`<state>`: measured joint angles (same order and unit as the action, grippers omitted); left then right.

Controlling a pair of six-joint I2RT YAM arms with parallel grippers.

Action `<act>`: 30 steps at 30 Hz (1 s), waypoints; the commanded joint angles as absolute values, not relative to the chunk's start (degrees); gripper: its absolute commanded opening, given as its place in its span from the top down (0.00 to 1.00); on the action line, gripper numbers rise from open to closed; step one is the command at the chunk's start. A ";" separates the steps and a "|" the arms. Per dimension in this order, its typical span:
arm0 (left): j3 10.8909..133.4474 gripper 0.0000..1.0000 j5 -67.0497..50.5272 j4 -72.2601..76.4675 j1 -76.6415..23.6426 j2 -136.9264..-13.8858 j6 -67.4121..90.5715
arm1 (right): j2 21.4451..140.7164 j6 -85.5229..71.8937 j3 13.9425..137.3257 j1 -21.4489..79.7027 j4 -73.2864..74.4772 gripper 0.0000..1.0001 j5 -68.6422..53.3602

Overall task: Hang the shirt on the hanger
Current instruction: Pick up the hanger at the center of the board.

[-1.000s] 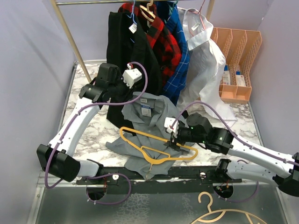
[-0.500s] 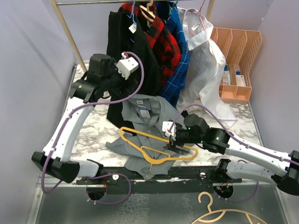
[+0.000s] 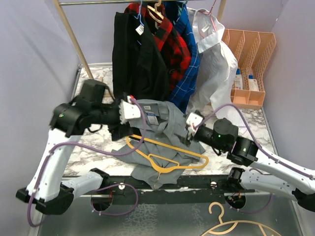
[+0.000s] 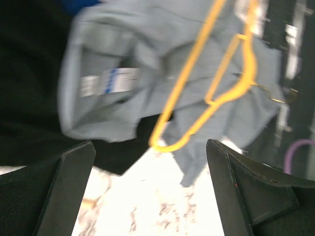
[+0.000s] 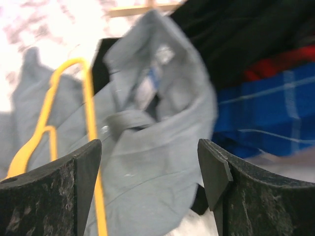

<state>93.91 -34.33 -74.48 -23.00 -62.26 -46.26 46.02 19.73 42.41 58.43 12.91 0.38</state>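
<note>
The light-grey shirt [image 3: 165, 123] lies crumpled on the marble table, collar and label towards the back. On top of it lies the yellow hanger [image 3: 167, 160], hook towards the near edge. My left gripper [image 3: 124, 132] hovers open at the shirt's left side, close to the hanger's left end; in the left wrist view the left gripper [image 4: 150, 147] has bare marble between its fingers, with the hanger [image 4: 169, 148] and shirt [image 4: 123, 49] just ahead. My right gripper [image 3: 188, 133] stands open over the shirt's right side. The right wrist view shows the right gripper [image 5: 149, 147] holding nothing, above the shirt [image 5: 162, 113], beside the hanger [image 5: 89, 98].
Behind the shirt a rail carries a black garment [image 3: 135, 54], a red plaid shirt [image 3: 167, 34], a blue plaid shirt [image 3: 189, 54] and a white shirt [image 3: 216, 64]. An orange organiser [image 3: 248, 64] stands at the back right. A pale tan hanger [image 3: 236, 226] lies below the table's near edge.
My left arm swung from the black garment to the shirt's left side and its gripper opened wide. My right gripper drew back off the hanger and opened a little more.
</note>
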 commanded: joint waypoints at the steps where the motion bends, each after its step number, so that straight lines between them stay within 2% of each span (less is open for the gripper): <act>1: 85.00 0.02 -35.26 -81.48 -34.09 -65.70 -48.93 | 52.51 10.25 52.37 58.22 9.40 0.20 33.01; 4: 78.67 0.04 -32.26 -78.47 -40.19 -64.91 -48.31 | 54.29 6.00 56.83 56.78 12.18 0.19 44.96; 9: 69.68 0.03 -28.62 -73.02 -44.54 -63.37 -50.36 | 47.27 -0.10 56.19 54.50 9.85 0.17 45.92; 16: 61.57 0.06 -24.45 -65.57 -50.13 -64.95 -51.02 | 44.76 -6.67 57.95 54.49 16.41 0.17 45.36; 25: 58.36 0.12 -18.67 -58.18 -55.46 -69.86 -50.91 | 38.33 -10.57 57.40 54.49 18.58 0.18 45.73; 26: 57.01 0.15 -18.08 -57.44 -55.48 -69.93 -51.69 | 38.06 -11.09 57.39 54.49 19.34 0.18 45.85; 30: 53.89 0.42 -17.61 -55.77 -55.46 -71.78 -53.53 | 36.51 -12.78 56.86 54.47 21.66 0.19 46.32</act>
<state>56.14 -20.05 -58.28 -55.24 -70.11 -50.57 37.58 -10.13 57.17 54.63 18.41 44.53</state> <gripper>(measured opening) 0.677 0.819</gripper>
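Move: The hanger lies flat on the grey shirt, its middle about 15 cm to the right of the left hand, 4 cm back and 26 cm below. Its near shoulder is about 7 cm right and 6 cm back, its hook 11 cm right and 14 cm back, and the shirt's middle 11 cm right and 1 cm ahead, all similarly low. For the right hand, the hanger's middle is about 7 cm left, 1 cm back and 16 cm down. The hanger's left shoulder is what the left hand sinks to, some 23 cm down while drawing back 7 and easing 5 to the right, fingers turning to point steeply down and starting to close near the end, still well apart. The right hand clears away from the hanger, first forward and right, then up and right with a slight draw back, swinging about 50 degrees clockwise. ##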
